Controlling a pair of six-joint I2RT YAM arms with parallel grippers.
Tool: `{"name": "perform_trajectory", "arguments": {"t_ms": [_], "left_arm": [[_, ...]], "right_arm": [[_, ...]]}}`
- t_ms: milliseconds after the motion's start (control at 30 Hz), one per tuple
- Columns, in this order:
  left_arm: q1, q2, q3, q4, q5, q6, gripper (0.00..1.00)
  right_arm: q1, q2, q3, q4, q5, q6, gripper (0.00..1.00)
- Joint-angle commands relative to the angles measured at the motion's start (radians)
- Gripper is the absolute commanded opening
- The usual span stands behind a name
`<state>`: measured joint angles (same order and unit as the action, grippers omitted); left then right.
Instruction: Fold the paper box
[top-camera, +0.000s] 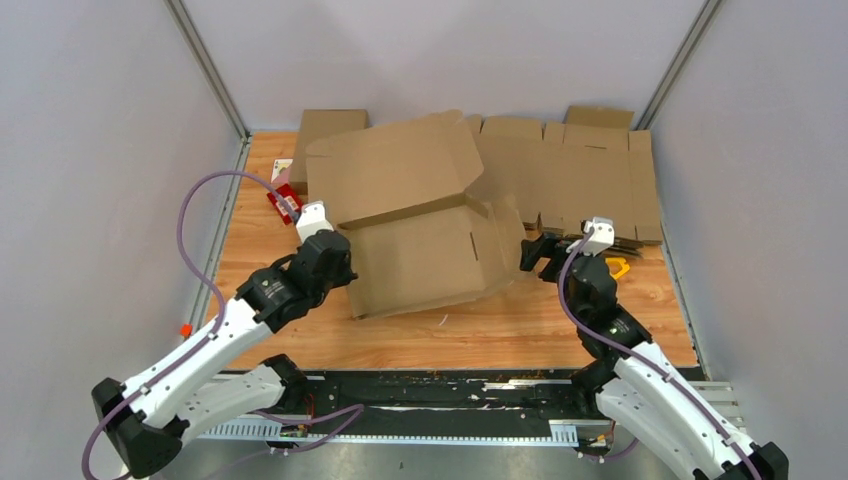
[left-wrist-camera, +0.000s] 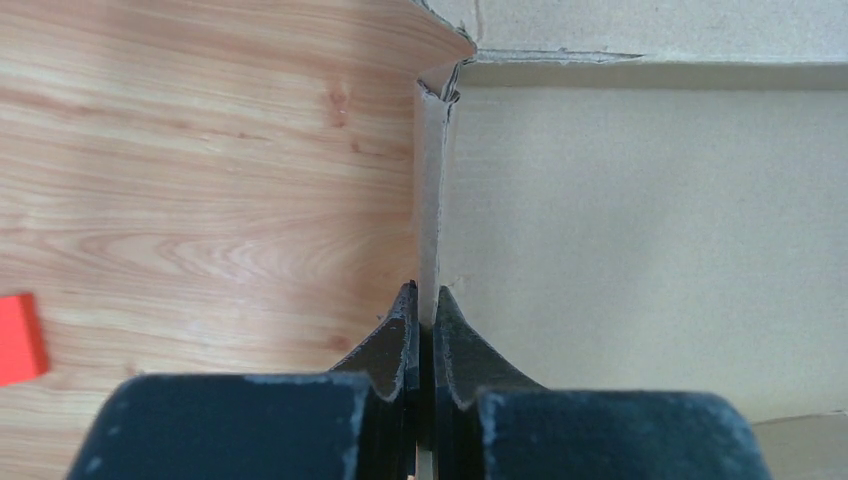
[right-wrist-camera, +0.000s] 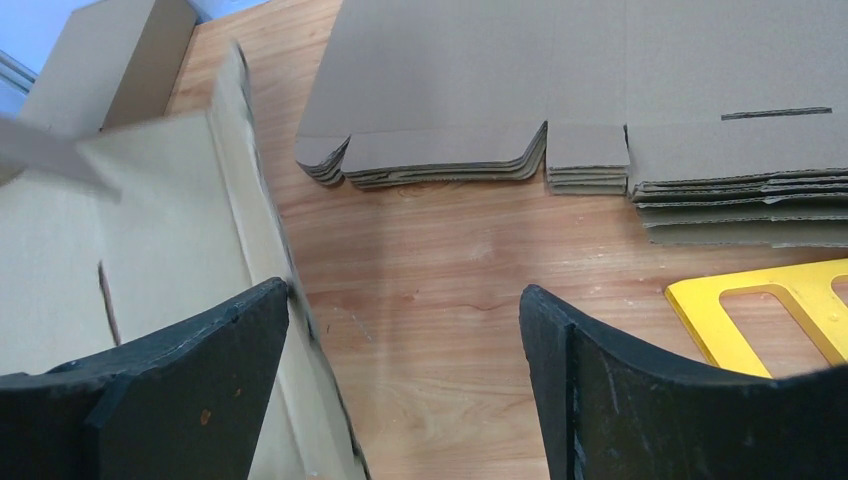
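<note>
The paper box (top-camera: 410, 235) is held half-folded above the middle of the table, its lid panel raised toward the back. My left gripper (top-camera: 347, 272) is at the box's left edge. In the left wrist view this gripper (left-wrist-camera: 425, 296) is shut on a thin upright side wall of the paper box (left-wrist-camera: 620, 230), with the cardboard edge pinched between the fingers. My right gripper (top-camera: 534, 256) hovers at the box's right side. It is open (right-wrist-camera: 405, 300), with bare table between the fingers and the left finger (right-wrist-camera: 200, 370) against the edge of the box's side flap (right-wrist-camera: 180, 240).
A thick stack of flat brown blanks (top-camera: 590, 180) (right-wrist-camera: 600, 90) fills the back right. A yellow tool (top-camera: 618, 268) (right-wrist-camera: 770, 310) lies just right of the right gripper. A red object (top-camera: 282, 203) (left-wrist-camera: 15, 338) lies at the left, with another cardboard piece (top-camera: 330, 125) at the back left.
</note>
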<state>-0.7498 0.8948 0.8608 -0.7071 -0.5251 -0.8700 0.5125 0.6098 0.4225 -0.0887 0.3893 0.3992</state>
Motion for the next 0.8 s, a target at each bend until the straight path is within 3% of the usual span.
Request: {"name": "perform_trajectory", "arguments": {"t_ms": [0,200,533,767], "left_arm": [[0.007,-0.082,-0.066,-0.056,0.011,0.164,0.0],[0.008,-0.125,-0.214,0.042,0.121,0.157,0.0],[0.007,0.001,-0.301,0.18,0.086,0.105,0.0],[0.008,0.058,-0.308,0.198,0.055,0.105,0.0]], "right_arm": [[-0.002,0.017,-0.004,0.054,-0.006,0.012,0.85],[-0.002,0.123,0.011,0.08,-0.118,-0.007,0.84],[-0.004,0.377,0.094,0.052,-0.325,-0.008,0.86],[-0.003,0.357,0.103,-0.056,-0.442,0.021,0.86]]}}
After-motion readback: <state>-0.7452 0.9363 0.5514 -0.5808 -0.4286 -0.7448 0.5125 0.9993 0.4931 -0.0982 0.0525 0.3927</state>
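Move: The bare table where the box's tray is to go down has its middle roughly 17 cm below the left hand, 12 cm to its right and 4 cm back; the red packet lies some 14 cm left and 13 cm ahead, also 17 cm below. The box's right wall is about 6 cm left of the right hand, 2 cm back and 6 cm below. From that hand, the cardboard stack lies 20 cm ahead, 7 cm right and 15 cm below. The box, still pinched by its left wall in the left fingers, is brought down about 12 cm towards the table, drawn back some 4 cm and turned slightly clockwise while the fingertips tip down. The open right hand sinks about 8 cm and comes 6 cm left towards the right wall, tipping down some 20 degrees and turning counter-clockwise, its fingers not closing. ##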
